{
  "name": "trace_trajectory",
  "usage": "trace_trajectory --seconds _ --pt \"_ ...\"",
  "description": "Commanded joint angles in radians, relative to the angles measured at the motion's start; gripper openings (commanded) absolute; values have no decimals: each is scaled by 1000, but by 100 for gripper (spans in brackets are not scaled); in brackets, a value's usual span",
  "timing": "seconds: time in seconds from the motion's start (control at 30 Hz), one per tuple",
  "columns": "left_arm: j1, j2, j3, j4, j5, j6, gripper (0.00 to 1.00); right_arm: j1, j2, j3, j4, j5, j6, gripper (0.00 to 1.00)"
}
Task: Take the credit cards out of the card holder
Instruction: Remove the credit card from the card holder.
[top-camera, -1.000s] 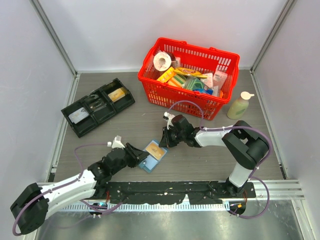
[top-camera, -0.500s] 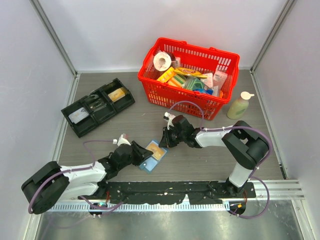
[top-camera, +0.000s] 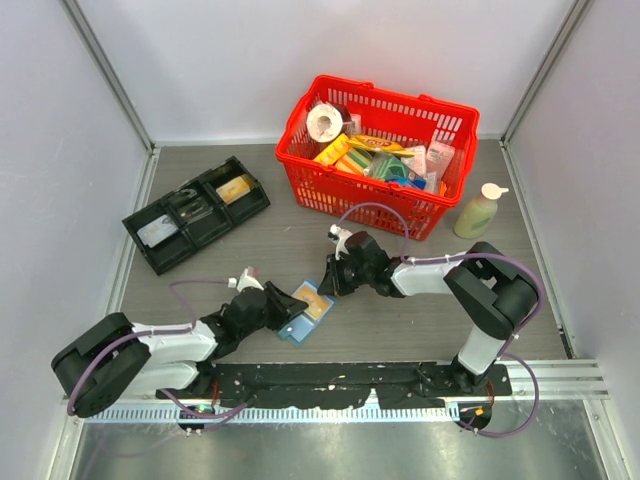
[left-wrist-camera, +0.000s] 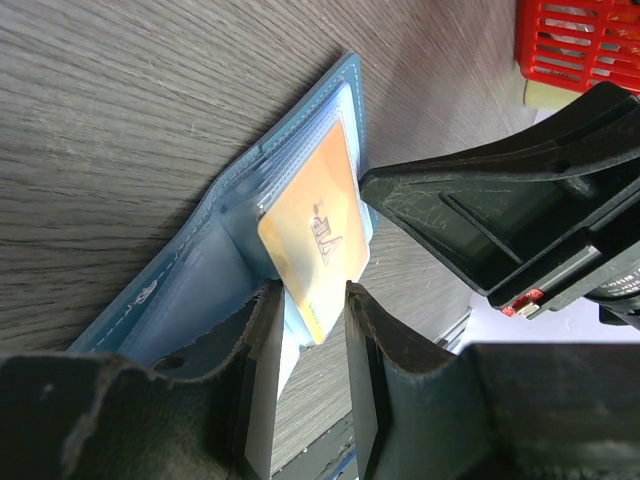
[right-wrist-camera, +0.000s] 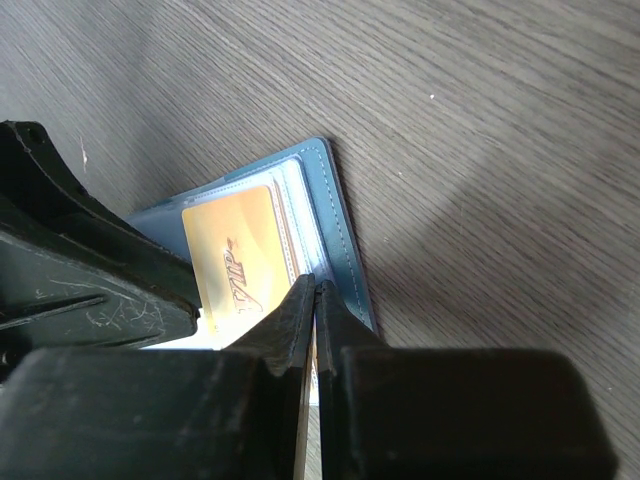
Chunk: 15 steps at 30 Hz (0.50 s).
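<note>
The blue card holder (top-camera: 300, 322) lies open on the table in front of the arms. An orange-tan credit card (top-camera: 315, 303) sticks partway out of its clear pocket. In the left wrist view the credit card (left-wrist-camera: 315, 225) has its near corner between the fingers of my left gripper (left-wrist-camera: 310, 295). The jaws stand apart, with a gap beside the card. My right gripper (right-wrist-camera: 315, 287) is shut on the far edge of the card holder (right-wrist-camera: 338, 225), beside the credit card (right-wrist-camera: 235, 260). From above, the left gripper (top-camera: 287, 304) and right gripper (top-camera: 331, 284) flank the holder.
A red basket (top-camera: 340, 188) full of goods stands at the back. A black compartmented tray (top-camera: 160, 262) sits at the left, and a pale bottle (top-camera: 478, 210) stands at the right. The arms' black mounting rail (top-camera: 350, 380) runs along the near edge.
My left arm has folded lower and pushed its gripper right, up to the card holder, with the card's corner now between its fingers. The right arm has stayed put.
</note>
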Motion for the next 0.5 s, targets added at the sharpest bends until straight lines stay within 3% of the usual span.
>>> trace_trajectory --seconds 0.0,0.23,0.37,0.47 --pt "-11 36 8 71 -3 -20 34 7 3 -44 -103 42 -14 8" --pt "-19 27 -28 143 -27 -21 18 7 7 -47 -97 41 -11 8" --pt "-19 -2 -44 160 -32 -24 2 7 8 -51 -94 44 -8 8" --pt "-20 -42 -58 148 -27 -38 0 6 8 -53 -97 51 -2 8"
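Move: The top credit card, half out of the card holder, has its middle about 3 cm to the right of my left hand, 1 cm ahead and 1 cm below; its near corner already sits between my open fingertips. The card holder under it is centred some 1 cm back, 1 cm right and 2 cm below. From my right hand the card is about 3 cm left, 3 cm back and 1 cm below. I close my left fingers from about a third open to fully shut on the near corner of the credit card, pinching it while the hand barely shifts, settling down and back by only about half a centimetre. My right hand stays still with its shut fingertips resting on the far right part of the card holder. ##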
